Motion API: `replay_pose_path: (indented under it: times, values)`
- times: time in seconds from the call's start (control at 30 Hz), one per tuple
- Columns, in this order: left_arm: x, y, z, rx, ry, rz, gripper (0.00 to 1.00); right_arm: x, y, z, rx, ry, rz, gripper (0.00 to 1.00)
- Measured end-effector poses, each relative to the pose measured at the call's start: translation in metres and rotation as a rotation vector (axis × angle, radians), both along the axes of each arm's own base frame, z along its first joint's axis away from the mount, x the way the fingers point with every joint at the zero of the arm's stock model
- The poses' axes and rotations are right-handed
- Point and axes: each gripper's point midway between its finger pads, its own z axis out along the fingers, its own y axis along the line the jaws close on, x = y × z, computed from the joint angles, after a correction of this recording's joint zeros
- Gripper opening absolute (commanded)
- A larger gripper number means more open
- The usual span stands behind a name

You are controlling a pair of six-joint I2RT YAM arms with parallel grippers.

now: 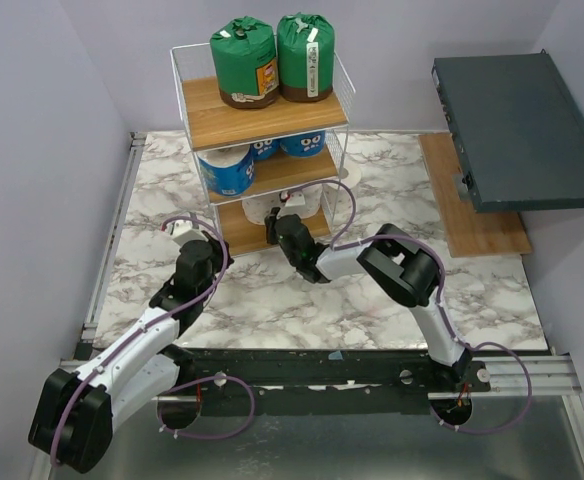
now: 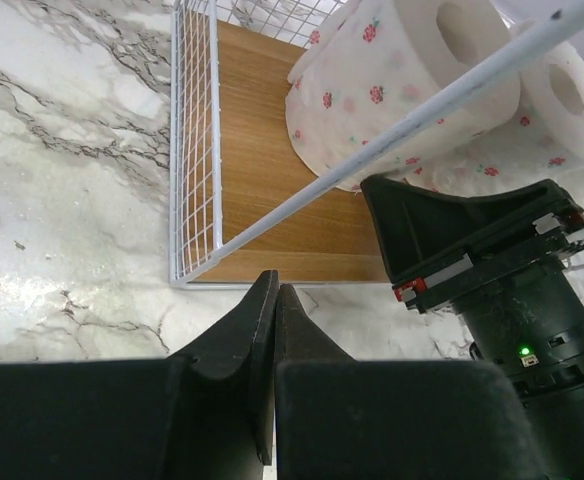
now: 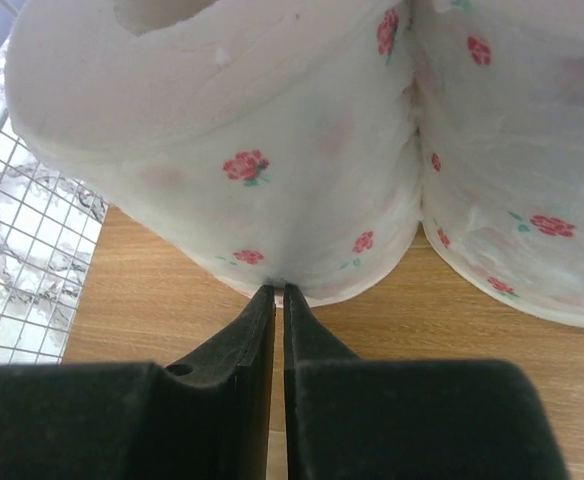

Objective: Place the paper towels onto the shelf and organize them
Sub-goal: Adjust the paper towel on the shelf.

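The wire shelf [image 1: 262, 125] holds two green-wrapped paper towels [image 1: 244, 62] on its top board and blue-printed ones [image 1: 227, 170] on the middle board. Two white rolls with red flowers [image 3: 222, 130] [image 3: 512, 150] stand side by side on the bottom board [image 3: 172, 290]. My right gripper [image 3: 279, 290] [image 1: 275, 222] is shut, and its tips touch the base of the left flowered roll. My left gripper [image 2: 275, 290] [image 1: 220, 258] is shut on nothing, just off the shelf's front left corner [image 2: 194, 270]. The flowered rolls [image 2: 392, 90] show behind the wire there.
A dark grey flat box [image 1: 522, 130] lies at the back right over a wooden board [image 1: 472, 225]. The right arm's wrist [image 2: 512, 300] sits close to the right of my left gripper. Wire mesh [image 3: 22, 250] closes the shelf's left side.
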Motion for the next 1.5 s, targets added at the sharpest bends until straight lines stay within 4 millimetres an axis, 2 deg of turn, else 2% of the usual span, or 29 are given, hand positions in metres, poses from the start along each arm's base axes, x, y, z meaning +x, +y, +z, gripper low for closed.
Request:
replay_pose_path:
  times: [0.1,0.27,0.47,0.57,0.83,1.0,1.13,1.5]
  values:
    - [0.0,-0.002,-0.003,0.0,0.009,-0.009,0.0,-0.004,-0.003,-0.003,-0.006,0.009,0.007,0.12]
    - [-0.001,-0.002,-0.003,0.0,0.012,-0.011,0.0,-0.024,-0.018,-0.005,-0.016,0.043,0.04,0.14]
    - [-0.001,-0.002,-0.003,0.0,0.011,-0.012,0.0,-0.046,-0.044,0.027,0.016,0.026,0.044,0.13]
    - [-0.001,-0.002,-0.002,-0.002,0.009,-0.011,0.0,-0.049,-0.059,0.039,0.026,-0.006,0.008,0.13]
    - [-0.001,-0.002,0.002,-0.007,-0.002,-0.012,0.0,-0.032,-0.08,0.03,-0.048,-0.061,-0.112,0.12]
    - [-0.002,-0.003,0.002,-0.012,-0.002,-0.019,0.0,-0.015,-0.084,0.02,-0.089,-0.078,-0.167,0.12]
    - [-0.002,-0.005,0.002,-0.019,-0.001,-0.025,0.0,0.003,-0.083,0.019,-0.102,-0.103,-0.211,0.12]
    - [-0.002,-0.005,0.001,-0.018,0.004,-0.028,0.0,0.03,-0.088,0.019,-0.11,-0.121,-0.259,0.12]
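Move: The right hand's fingertips are at the low front of the left flowered roll, whose middle lies about 5 cm ahead, 2 cm left. The right flowered roll it goes for stands some 7 cm ahead and 9 cm right; the roll outside the shelf is roughly 11 cm ahead and 20 cm right. Roll middles are about 4 cm higher. From the left hand, the right roll lies about 17 cm ahead, 19 cm right and slightly lower. The right hand backs off the left roll, swings about 9 cm right, then drives forward against the right roll. ##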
